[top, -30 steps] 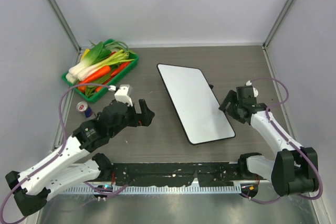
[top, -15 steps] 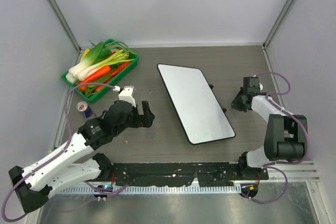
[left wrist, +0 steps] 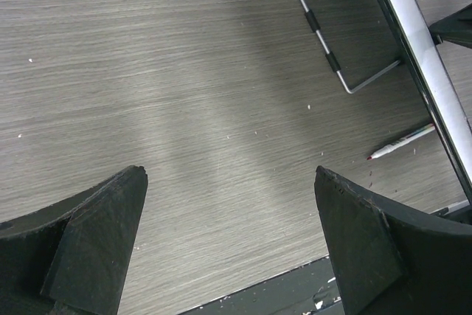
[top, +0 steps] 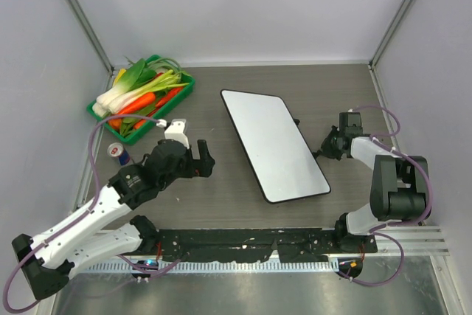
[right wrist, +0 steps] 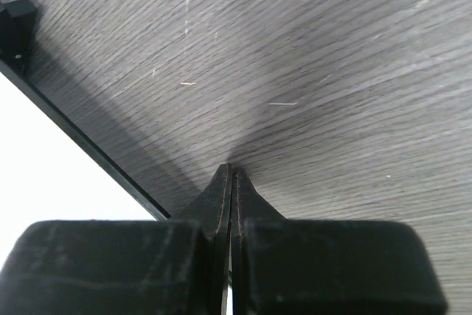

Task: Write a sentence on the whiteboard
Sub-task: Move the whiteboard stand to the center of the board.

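The whiteboard [top: 273,145] lies slanted in the middle of the table, and no sentence shows on its white face. Its black edge also crosses the left wrist view [left wrist: 417,38] and the right wrist view [right wrist: 44,175]. My right gripper [top: 322,151] is low beside the board's right long edge. It is shut [right wrist: 231,169], its tips close to the bare table, and nothing shows between the fingers. My left gripper [top: 204,158] hangs open [left wrist: 230,175] over the table left of the board, holding nothing.
A white pen with a red tip [left wrist: 402,140] lies on the table near the board's edge, beside a wire stand [left wrist: 328,42]. A green tray [top: 94,112] of vegetables stands at the back left, a small can [top: 118,153] in front of it. A black rail [top: 243,241] runs along the near edge.
My right gripper has gone from open to shut, and its wrist has dropped low beside the board's right edge while the arm folded back. The left arm has barely shifted.
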Controlling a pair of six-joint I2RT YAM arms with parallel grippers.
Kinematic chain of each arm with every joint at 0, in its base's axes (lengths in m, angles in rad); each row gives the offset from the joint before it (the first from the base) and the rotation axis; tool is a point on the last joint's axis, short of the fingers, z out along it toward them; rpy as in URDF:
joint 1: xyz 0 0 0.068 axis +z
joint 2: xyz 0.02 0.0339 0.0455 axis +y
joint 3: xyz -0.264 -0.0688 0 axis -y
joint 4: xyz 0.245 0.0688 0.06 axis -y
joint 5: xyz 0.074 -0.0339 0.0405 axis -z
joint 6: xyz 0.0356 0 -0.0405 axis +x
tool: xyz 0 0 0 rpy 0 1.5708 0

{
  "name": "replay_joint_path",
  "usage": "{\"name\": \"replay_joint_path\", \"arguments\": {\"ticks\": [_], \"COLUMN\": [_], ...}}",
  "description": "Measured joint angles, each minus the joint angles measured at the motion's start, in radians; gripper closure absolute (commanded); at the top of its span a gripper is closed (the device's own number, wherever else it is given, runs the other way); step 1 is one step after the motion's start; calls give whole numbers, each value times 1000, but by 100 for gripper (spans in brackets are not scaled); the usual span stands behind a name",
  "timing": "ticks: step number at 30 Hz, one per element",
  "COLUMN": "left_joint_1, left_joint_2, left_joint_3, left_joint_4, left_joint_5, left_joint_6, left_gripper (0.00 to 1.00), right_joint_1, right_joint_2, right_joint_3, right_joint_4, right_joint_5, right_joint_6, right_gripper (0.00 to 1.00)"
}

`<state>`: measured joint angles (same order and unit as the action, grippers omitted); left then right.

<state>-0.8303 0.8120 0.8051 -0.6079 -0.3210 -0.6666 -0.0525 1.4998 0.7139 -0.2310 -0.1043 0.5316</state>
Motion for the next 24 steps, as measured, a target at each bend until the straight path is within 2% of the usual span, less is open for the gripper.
{"name": "replay_joint_path", "arguments": {"ticks": [10,19,24], "left_joint_1": [14,22,26], "left_joint_2": [2,-25,-34], "left_joint_3": [51,63,71], "left_joint_4": [-42,-74,-98], "left_joint_5": [-51,-73,-79], "left_joint_6": [6,20,20], "left_gripper": [0,0,0], "right_joint_1": [35,246,323], "right_joint_2": [-10,-14,-14], "right_joint_3": [-45,-49,-50], "right_joint_4": [89,79,73], "right_joint_5": [-43,-46,-47], "right_joint_6": [17,92,145], "right_gripper": [99,98,99]}}
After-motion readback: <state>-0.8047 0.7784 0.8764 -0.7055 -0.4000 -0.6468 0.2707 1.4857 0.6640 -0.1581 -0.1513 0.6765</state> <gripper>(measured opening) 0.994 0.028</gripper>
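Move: The whiteboard's middle lies about 15 cm to the right hand's left, some 3 cm ahead and roughly 6 cm higher; its low right edge is right at the closed fingertips. The board's far foot is about 12 cm ahead and 8 cm left of the hand. The marker lies 14 cm back and 5 cm left, under the board's near end. From the left hand, the board's middle is some 25 cm right, 8 cm ahead and 12 cm below. Leftward and low over the table at constant height, slowly at first and then faster, the right hand travels about 11 cm with its fingers kept shut, pushing the fingertips against the board's low right edge between its two feet; it drifts back slightly late on and turns some 15 degrees, mostly counter-clockwise. The open left hand gives way, 2 to 3 cm left and about as much up. ##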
